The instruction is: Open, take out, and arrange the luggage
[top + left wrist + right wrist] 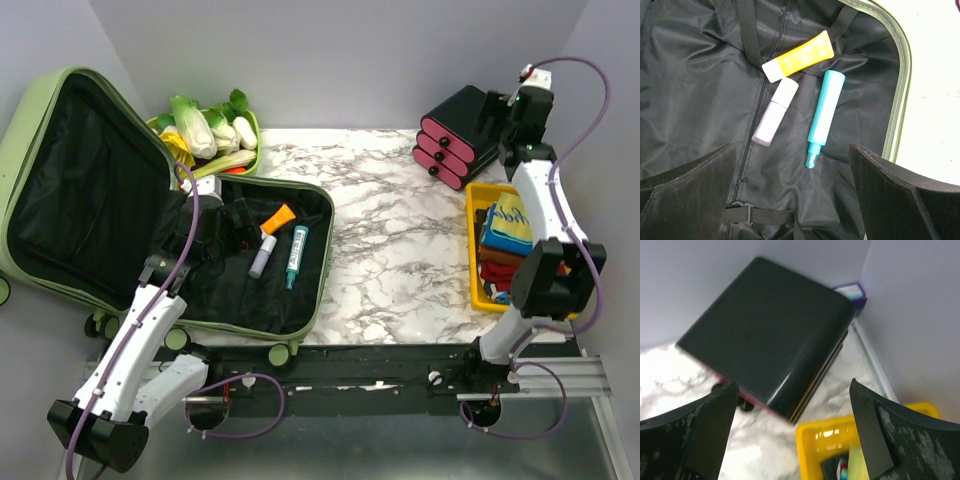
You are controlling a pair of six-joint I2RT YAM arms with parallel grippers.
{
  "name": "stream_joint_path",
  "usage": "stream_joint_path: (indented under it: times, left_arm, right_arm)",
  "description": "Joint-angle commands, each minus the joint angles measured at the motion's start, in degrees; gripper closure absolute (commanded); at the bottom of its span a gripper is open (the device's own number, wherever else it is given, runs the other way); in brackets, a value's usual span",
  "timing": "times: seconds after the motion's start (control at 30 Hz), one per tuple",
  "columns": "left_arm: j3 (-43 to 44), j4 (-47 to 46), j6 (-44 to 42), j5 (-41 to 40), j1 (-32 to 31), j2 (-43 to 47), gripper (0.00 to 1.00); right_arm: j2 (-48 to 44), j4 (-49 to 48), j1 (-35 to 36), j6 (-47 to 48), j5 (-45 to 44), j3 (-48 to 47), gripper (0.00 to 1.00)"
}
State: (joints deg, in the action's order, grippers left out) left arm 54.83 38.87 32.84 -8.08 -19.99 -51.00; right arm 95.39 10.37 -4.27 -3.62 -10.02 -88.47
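The luggage (90, 190), a pale sage-green hard-shell suitcase, lies open at the left with its lid leaning back and its black lining showing. On the lining of the base lie an orange tube (799, 56), a lavender bottle (775, 120) and a teal spray bottle (824, 115). My left gripper (792, 150) hovers open over the base, just short of these three items, with nothing between its fingers. The suitcase's green rim (900, 90) runs down the right side of that view. My right gripper (792, 385) stands open and empty at the far right, above the gap between the black box and the yellow tray.
A green basket of toy vegetables (215, 130) sits behind the suitcase. A black drawer box with pink fronts (455, 125) stands at the back right. In front of it is a yellow tray (472, 250) holding folded cloths (508, 225). Grey walls enclose the marble table (390, 250).
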Motion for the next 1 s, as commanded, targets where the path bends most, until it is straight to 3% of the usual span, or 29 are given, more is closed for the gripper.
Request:
stream_joint_path:
  times: [0.0, 0.1, 0.3, 0.53, 0.77, 0.97]
  left_arm:
    - [-1.0, -0.4, 1.8, -2.6, 0.2, 0.8, 0.01]
    - [-0.5, 0.2, 2.2, -3.4, 0.2, -0.1, 0.01]
    - [-0.4, 0.8, 3.5, -4.2, 0.2, -0.6, 0.01]
    - [-0.4, 1.4, 3.5, -4.9, 0.2, -1.2, 0.01]
    - [-0.2, 1.8, 4.0, -5.6, 0.2, -1.2, 0.01]
    - [-0.7, 2.0, 4.2, -5.8, 0.2, 1.3, 0.01]
  right_arm:
    - [11.4, 2.9, -3.3, -0.4, 4.5, -13.6, 0.0]
    - [17.9, 3.4, -4.8, 0.6, 4.2, -22.8, 0.0]
    - [32.7, 5.7, -9.2, -4.3, 16.6, -40.3, 0.0]
    - [43.5, -1.5, -9.7, 0.7, 20.8, -51.2, 0.0]
    - [42.1, -0.4, -10.2, 0.6, 26.1, -46.5, 0.0]
    - [41.7, 9.8, -11.1, 2.7, 31.2, -45.8, 0.01]
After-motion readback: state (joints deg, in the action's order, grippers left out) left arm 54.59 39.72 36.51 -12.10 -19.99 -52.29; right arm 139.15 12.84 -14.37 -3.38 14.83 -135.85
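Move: The purple box by the back wall, half hidden behind the drawer cabinet, lies about 24 cm ahead of the open right hand, some 11 cm to its right and 26 cm below. From the same hand, the drawer cabinet's middle is about 14 cm straight ahead and 18 cm lower, and the yellow tray of clothes about 15 cm back, 10 cm right and 27 cm below. From the left hand the purple box is about 50 cm ahead, 73 cm right and 19 cm lower. The right arm reaches quickly forward, about 17 cm, over the drawer cabinet towards the purple box by the back wall, swinging some 6 cm to the right as it goes and sinking more and more on the way. Near the end the forward reach stops while the hand goes on down, about 7 cm in all, and comes back left a little as the wrist turns roughly 15 degrees counter-clockwise, with the empty fingers wide open and still short of the purple box. ##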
